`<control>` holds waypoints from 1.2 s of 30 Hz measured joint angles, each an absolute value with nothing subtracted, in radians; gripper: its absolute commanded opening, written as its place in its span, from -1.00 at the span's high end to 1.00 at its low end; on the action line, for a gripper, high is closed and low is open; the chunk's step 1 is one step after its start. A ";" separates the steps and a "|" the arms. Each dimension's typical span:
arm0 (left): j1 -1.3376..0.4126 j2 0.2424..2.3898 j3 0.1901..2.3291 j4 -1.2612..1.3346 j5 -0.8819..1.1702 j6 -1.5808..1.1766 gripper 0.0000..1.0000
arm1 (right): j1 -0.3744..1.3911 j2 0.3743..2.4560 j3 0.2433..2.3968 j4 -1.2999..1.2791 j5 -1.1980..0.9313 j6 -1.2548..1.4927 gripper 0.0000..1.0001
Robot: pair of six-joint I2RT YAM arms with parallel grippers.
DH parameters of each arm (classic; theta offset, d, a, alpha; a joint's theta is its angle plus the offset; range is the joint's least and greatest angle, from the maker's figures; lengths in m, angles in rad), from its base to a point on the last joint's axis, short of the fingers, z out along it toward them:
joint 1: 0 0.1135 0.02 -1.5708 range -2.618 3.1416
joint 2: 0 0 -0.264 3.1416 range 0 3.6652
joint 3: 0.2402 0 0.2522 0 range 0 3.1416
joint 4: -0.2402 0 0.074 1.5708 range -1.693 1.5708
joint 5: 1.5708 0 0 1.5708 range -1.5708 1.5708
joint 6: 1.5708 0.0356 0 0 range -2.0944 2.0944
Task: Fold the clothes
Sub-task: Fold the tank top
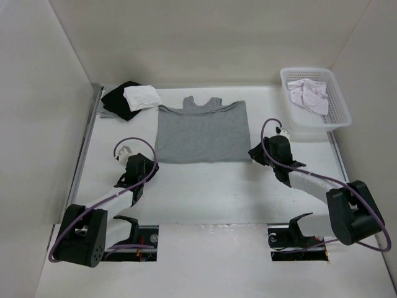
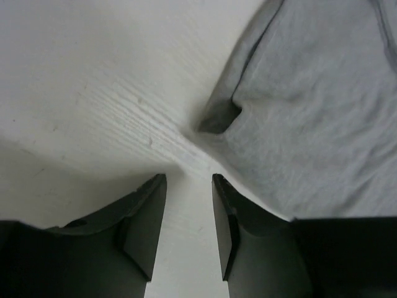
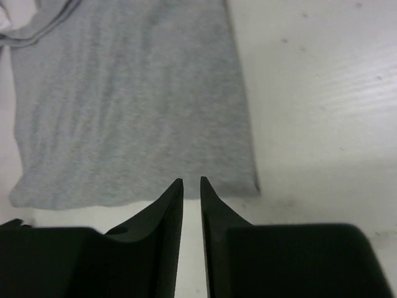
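The clothes (image 1: 200, 133) are one grey knit garment lying flat at the middle of the table as a neat rectangle, its neckline and straps at the far edge. My left gripper (image 1: 123, 151) hovers off the garment's near left corner. In the left wrist view it (image 2: 189, 180) is open over bare table, with the grey cloth (image 2: 322, 105) ahead to the right. My right gripper (image 1: 280, 134) hangs off the garment's right edge. In the right wrist view it (image 3: 191, 181) shows a narrow gap holding nothing, its tips just over the near hem (image 3: 136, 198).
A white basket (image 1: 338, 118) at the back right holds a pale crumpled cloth (image 1: 308, 94). A black cloth (image 1: 119, 100) with a white cloth (image 1: 142, 97) on it lies at the back left. Pale walls close in the table on three sides.
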State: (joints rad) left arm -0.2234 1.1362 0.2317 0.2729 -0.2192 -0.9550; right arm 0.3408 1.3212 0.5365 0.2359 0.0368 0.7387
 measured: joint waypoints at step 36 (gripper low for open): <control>-0.066 1.304 0.212 0.532 -0.081 -1.023 0.98 | 0.395 1.409 0.472 0.237 0.139 0.933 0.19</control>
State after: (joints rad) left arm -0.0658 1.3037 0.2119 0.5316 -0.0814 -1.0229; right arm 0.3946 1.4086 0.4717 0.2367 0.1390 0.9333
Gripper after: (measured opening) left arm 0.022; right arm 0.424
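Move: The grey tank top lies folded across between the hands, its near left corner about 4 cm ahead of the left hand and 1 cm lower. From the left hand, the shoulder straps are roughly 28 cm ahead and 18 cm right, the white cloth some 29 cm ahead and 5 cm left. The near right corner is about 6 cm below the right hand, 1 cm ahead and 2 cm right; the basket stands some 25 cm ahead and 26 cm right of that hand. Forward about 4 cm, almost level, the left hand slides its open fingers onto the near left corner, shuts them to pinch it, then draws it roughly 2 cm left and a little back. Meanwhile the right hand sinks about 5 cm towards the near right corner, easing back slightly, its fingers opening wider and tipping down some 10 degrees. ##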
